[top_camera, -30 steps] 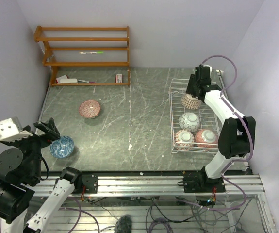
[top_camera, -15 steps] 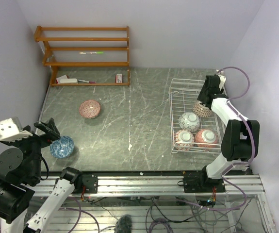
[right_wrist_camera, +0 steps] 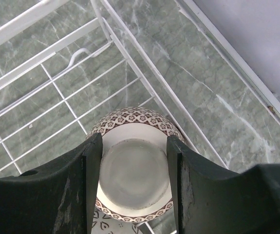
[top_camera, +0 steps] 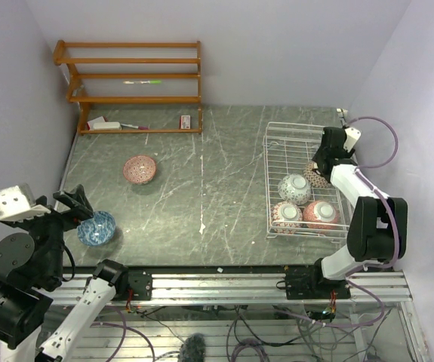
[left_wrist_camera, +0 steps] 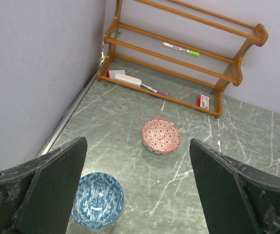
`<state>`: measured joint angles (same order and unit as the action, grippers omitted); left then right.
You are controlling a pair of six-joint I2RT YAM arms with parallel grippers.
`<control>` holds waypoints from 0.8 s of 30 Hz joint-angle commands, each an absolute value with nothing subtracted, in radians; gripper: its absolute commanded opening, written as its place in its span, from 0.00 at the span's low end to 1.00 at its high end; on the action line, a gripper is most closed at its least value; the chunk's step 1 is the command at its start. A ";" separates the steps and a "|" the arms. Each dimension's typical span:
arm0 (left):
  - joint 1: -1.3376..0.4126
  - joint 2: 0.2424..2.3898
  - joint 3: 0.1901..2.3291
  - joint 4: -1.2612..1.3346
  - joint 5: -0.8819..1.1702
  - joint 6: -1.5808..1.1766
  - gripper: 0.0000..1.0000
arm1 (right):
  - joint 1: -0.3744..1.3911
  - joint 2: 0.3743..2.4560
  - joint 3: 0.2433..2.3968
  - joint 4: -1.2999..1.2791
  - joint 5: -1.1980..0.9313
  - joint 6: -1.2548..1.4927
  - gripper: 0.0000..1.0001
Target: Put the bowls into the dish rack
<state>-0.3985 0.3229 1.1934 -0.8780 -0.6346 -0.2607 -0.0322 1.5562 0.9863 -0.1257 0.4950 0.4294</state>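
My right gripper (top_camera: 327, 161) (right_wrist_camera: 135, 139) is shut on the foot ring of an upside-down brown-patterned bowl (top_camera: 315, 176) (right_wrist_camera: 132, 117). It holds the bowl over the right side of the white wire dish rack (top_camera: 268, 181) (right_wrist_camera: 42, 53). Three bowls rest upside down in the rack: a grey one (top_camera: 294, 188), one at the near left (top_camera: 286, 215) and a reddish one (top_camera: 321, 214). My left gripper (top_camera: 70, 205) (left_wrist_camera: 137, 143) hangs open above the table. A blue bowl (top_camera: 96, 227) (left_wrist_camera: 97, 199) sits below its left finger. A red-patterned bowl (top_camera: 139, 169) (left_wrist_camera: 160, 136) sits farther back.
An orange-brown wooden shelf unit (top_camera: 130, 83) (left_wrist_camera: 188, 58) stands at the back left with a pen and small items on it. The right wall runs close beside the rack, past the table's edge strip (right_wrist_camera: 237, 58). The left wall is close beside the blue bowl.
My right gripper has carried the brown bowl from the rack's back middle over to its right side. The left arm has not moved.
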 commanded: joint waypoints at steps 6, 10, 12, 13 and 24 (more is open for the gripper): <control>-0.426 0.326 1.196 -0.854 -0.643 -0.245 0.97 | -0.052 1.545 0.900 -0.117 0.556 0.472 0.33; -0.426 0.323 1.198 -0.858 -0.651 -0.249 0.98 | -0.052 1.562 0.912 -0.110 0.535 0.474 0.42; -0.426 0.322 1.196 -0.857 -0.656 -0.251 0.98 | -0.052 1.564 0.921 -0.107 0.524 0.471 0.51; -0.427 0.323 1.196 -0.855 -0.655 -0.251 0.98 | -0.052 1.562 0.926 -0.109 0.520 0.471 0.54; -0.428 0.348 1.172 -0.812 -0.657 -0.235 0.98 | -0.038 1.456 0.974 -0.142 0.403 0.435 0.92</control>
<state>-0.4160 0.3264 1.1828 -0.8619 -0.6430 -0.2539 -0.0456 1.5219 0.9360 -0.1268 0.4477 0.4625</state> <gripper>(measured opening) 0.976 0.914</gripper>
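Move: The right hand still grips the upturned brown-patterned bowl at the dish rack's right side, its middle some 2 cm below the hand point and straight under. From the hand, the white floral bowl sits about 8 cm left and 5 cm back, and the orange-red bowl roughly 14 cm back and 2 cm right. From the idle left hand, the brown-patterned bowl is about 75 cm right, 27 cm ahead and 29 cm below. The right hand opens wide and lets go of the brown-patterned bowl, easing about 1 cm back and down. ##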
